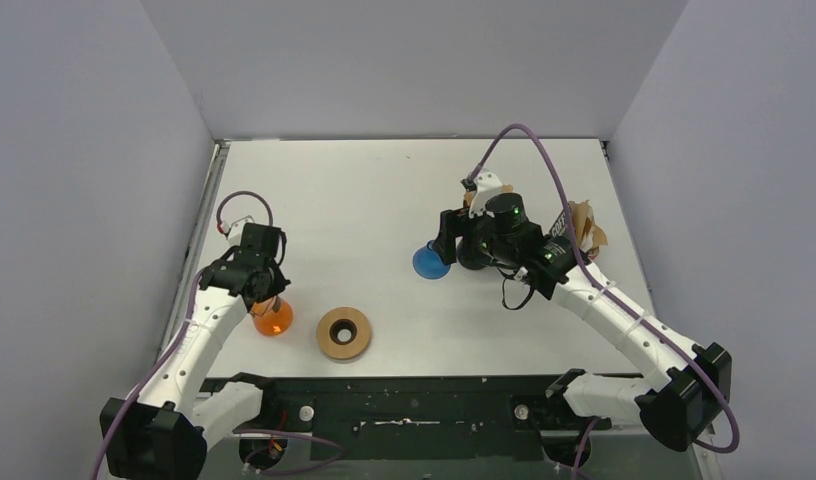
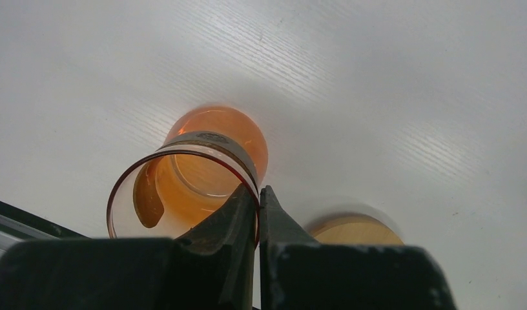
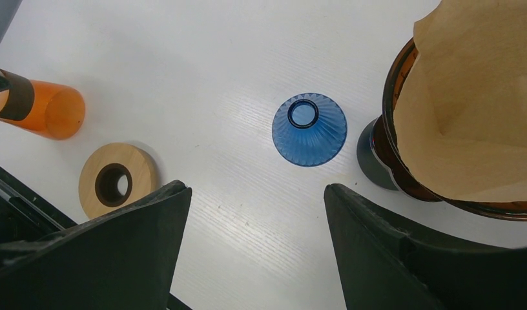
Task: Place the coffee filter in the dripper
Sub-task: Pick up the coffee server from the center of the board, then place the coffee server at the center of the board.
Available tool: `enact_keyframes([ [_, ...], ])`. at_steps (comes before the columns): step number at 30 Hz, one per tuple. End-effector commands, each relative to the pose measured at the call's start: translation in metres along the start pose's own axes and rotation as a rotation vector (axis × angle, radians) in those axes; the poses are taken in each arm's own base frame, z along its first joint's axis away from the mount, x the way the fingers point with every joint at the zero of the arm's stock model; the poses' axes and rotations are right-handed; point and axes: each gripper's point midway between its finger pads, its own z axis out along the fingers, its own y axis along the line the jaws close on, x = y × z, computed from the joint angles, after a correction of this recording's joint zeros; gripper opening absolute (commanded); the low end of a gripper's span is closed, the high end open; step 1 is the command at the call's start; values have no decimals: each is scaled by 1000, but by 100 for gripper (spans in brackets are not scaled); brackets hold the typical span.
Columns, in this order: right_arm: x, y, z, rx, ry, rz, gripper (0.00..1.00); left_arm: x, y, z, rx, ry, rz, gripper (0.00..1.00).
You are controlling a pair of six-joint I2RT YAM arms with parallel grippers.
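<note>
The blue ribbed dripper (image 1: pixel 430 262) (image 3: pixel 309 129) sits upside down on the white table, narrow end up. Brown paper coffee filters (image 3: pixel 474 110) (image 1: pixel 584 228) sit in a dark amber holder (image 3: pixel 393 165) to its right. My right gripper (image 3: pixel 254 187) (image 1: pixel 454 248) hangs open above the dripper, with nothing between its fingers. My left gripper (image 2: pixel 258 194) (image 1: pixel 267 292) is shut on the rim of an orange glass carafe (image 2: pixel 196 174) (image 1: pixel 272 318), one finger inside the mouth and one outside.
A wooden ring (image 1: pixel 344 333) (image 3: pixel 119 181) (image 2: pixel 354 229) lies flat right of the carafe, near the table's front edge. Grey walls enclose the table on the left, back and right. A black rail (image 1: pixel 414 400) runs along the near side.
</note>
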Motion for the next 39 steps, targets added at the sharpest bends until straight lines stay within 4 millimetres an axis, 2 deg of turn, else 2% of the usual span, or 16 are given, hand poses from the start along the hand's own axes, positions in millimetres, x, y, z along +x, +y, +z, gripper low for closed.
enact_keyframes([
  [1, -22, 4, -16, -15, -91, 3, 77, -31, -16, -9, 49, -71, 1, 0],
  [7, -30, 3, -31, -4, -126, -1, 77, -45, -30, -16, 97, -86, 31, 0],
  [12, -33, 0, -44, 8, -145, -3, 77, -70, -49, -32, 179, -145, 42, 0],
  [16, -34, 0, -53, 13, -157, 0, 77, -84, -78, -47, 268, -166, 73, 0],
  [19, -36, -2, -61, 23, -167, 2, 77, -85, -108, -63, 331, -191, 139, 0],
  [23, -37, -6, -76, 43, -187, -2, 78, -72, -151, -87, 428, -208, 230, 0],
  [28, -34, -14, -92, 84, -202, -7, 78, -50, -193, -111, 507, -224, 354, 0],
  [32, -31, -23, -104, 128, -215, -7, 78, -28, -221, -124, 541, -231, 437, 0],
  [39, -21, -39, -123, 205, -216, 1, 79, 15, -257, -132, 591, -214, 554, 0],
])
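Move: The coffee server stands near the board's front left, its middle some 3 cm left of the left fingertips, 1 cm nearer and 5 cm lower, its rim already pinched. The free board at the centre, where it is to go, lies about 25 cm right of that hand, 4 cm ahead and 10 cm below. The wooden ring is 12 cm right and 4 cm back, the blue cone 30 cm right and 12 cm ahead. From the right hand, the server is roughly 34 cm left, 5 cm back and 17 cm lower. The coffee server, its rim still pinched in the shut left fingers, is lifted forward and up, then swept right past the far side of the wooden ring towards the blue cone, about 23 cm across and 9 cm up in all, while the hand turns some 45 degrees clockwise. The right hand, open and empty, draws off to the right, up and back by about 10 cm. ##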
